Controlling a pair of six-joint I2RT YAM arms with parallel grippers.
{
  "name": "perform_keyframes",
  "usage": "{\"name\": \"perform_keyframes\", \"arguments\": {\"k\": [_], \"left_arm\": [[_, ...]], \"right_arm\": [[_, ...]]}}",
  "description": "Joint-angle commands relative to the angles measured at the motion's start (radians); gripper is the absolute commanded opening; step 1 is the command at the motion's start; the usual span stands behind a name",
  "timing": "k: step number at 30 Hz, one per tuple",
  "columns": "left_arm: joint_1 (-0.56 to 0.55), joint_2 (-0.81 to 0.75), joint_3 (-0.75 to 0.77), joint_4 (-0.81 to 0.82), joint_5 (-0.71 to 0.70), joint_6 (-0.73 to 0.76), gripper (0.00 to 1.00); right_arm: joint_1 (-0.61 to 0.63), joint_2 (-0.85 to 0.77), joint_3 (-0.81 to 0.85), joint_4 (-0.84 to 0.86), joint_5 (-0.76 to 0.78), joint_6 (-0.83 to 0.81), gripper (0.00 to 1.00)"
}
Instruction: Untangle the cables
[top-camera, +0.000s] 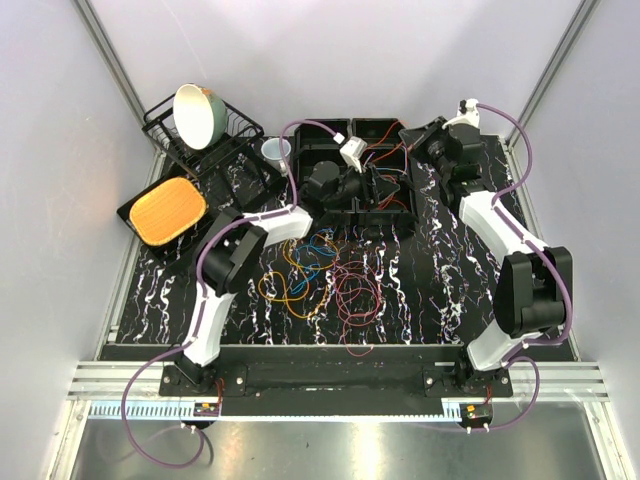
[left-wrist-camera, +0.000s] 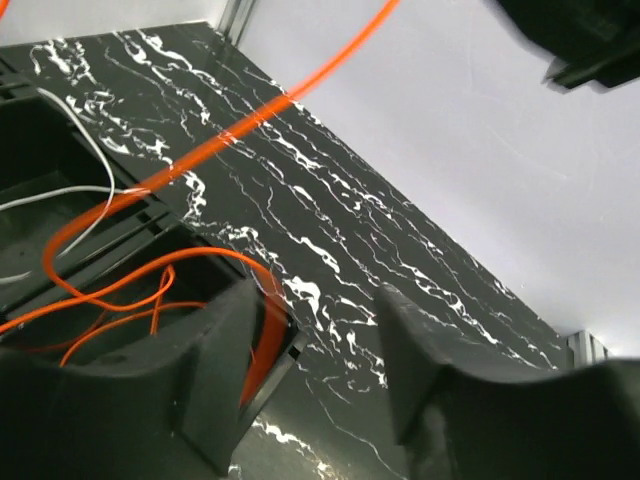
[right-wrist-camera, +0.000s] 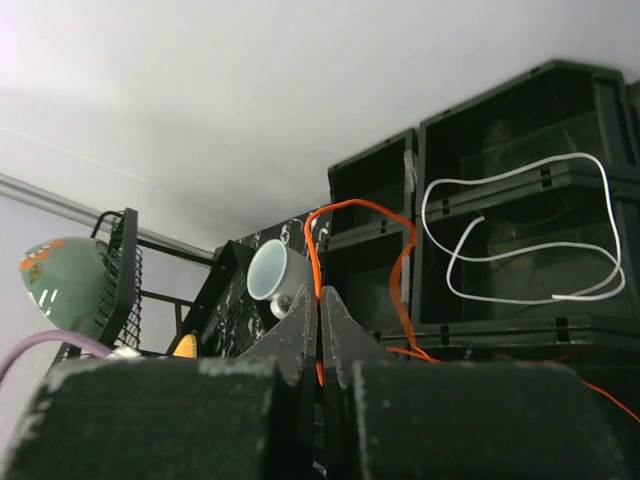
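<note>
A tangle of thin cables (top-camera: 315, 275), in orange, blue, yellow and maroon, lies on the black marbled table between the arms. An orange cable (left-wrist-camera: 215, 145) runs from a black bin up and out of the left wrist view. My left gripper (left-wrist-camera: 320, 295) hangs open over the bin's edge with nothing between its fingers; the orange cable passes behind the left finger (left-wrist-camera: 225, 365). At the back right, my right gripper (right-wrist-camera: 320, 295) is shut on the orange cable (right-wrist-camera: 315, 250), which loops toward the bins. In the top view the left gripper (top-camera: 385, 185) is over the bins and the right gripper (top-camera: 412, 133) is at their right end.
Black bins (top-camera: 330, 135) stand at the back middle; one holds a white cable (right-wrist-camera: 520, 225). At the back left are a wire dish rack (top-camera: 240, 130) with a green bowl (top-camera: 197, 113), a white cup (top-camera: 277, 151) and an orange dish (top-camera: 168, 210) on a black tray.
</note>
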Motion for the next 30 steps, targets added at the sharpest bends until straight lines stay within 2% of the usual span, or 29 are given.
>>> {"name": "perform_keyframes", "arguments": {"k": [1, 3, 4, 12, 19, 25, 30], "left_arm": [[0.009, -0.111, -0.012, 0.006, -0.014, 0.045, 0.64], [0.009, -0.131, -0.012, -0.057, -0.033, 0.062, 0.7], [0.009, -0.138, -0.01, -0.083, -0.038, 0.066, 0.8], [0.009, -0.269, -0.018, -0.382, -0.138, 0.126, 0.93], [0.009, -0.489, -0.065, -0.764, -0.332, 0.145, 0.92], [0.009, -0.795, -0.298, -0.981, -0.436, 0.128, 0.89], [0.007, -1.086, -0.421, -1.189, -0.516, 0.1, 0.88]], "right_arm": [[-0.004, -0.007, -0.01, 0.044, -0.024, 0.015, 0.0], [-0.004, -0.021, -0.013, 0.031, -0.017, 0.001, 0.0], [-0.005, -0.025, -0.015, 0.027, -0.011, -0.003, 0.0], [-0.005, -0.077, -0.036, -0.018, 0.017, -0.054, 0.0], [-0.005, -0.108, -0.113, -0.044, 0.052, -0.04, 0.0], [-0.005, -0.085, -0.156, -0.065, 0.034, 0.004, 0.0], [-0.007, -0.073, -0.191, -0.087, 0.023, 0.049, 0.0]]}}
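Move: The right hand holds the orange cable; its compartment, right column and third row back, is about 2 cm back, 3 left and 18 below, with the white cable 6 cm ahead, 4 left and 17 below the hand. From the left hand, the blue cable lies some 12 cm back, 18 left and 13 below, the yellow cable 19 back and 23 left, the pink cable 24 back and 9 left. The left hand opens the rest of the way and leaves the orange cable's compartment, slowly at first and then fast, about 19 cm left, 13 back and 7 up towards the blue and yellow cables, turning some 20 degrees counter-clockwise as its fingertips dip. The right hand keeps its shut fingers on the orange cable and, after a short dip and near halt, lowers it about 6.5 cm in all while drawing some 3 cm back, fingers tipping down slightly, towards the compartment. ##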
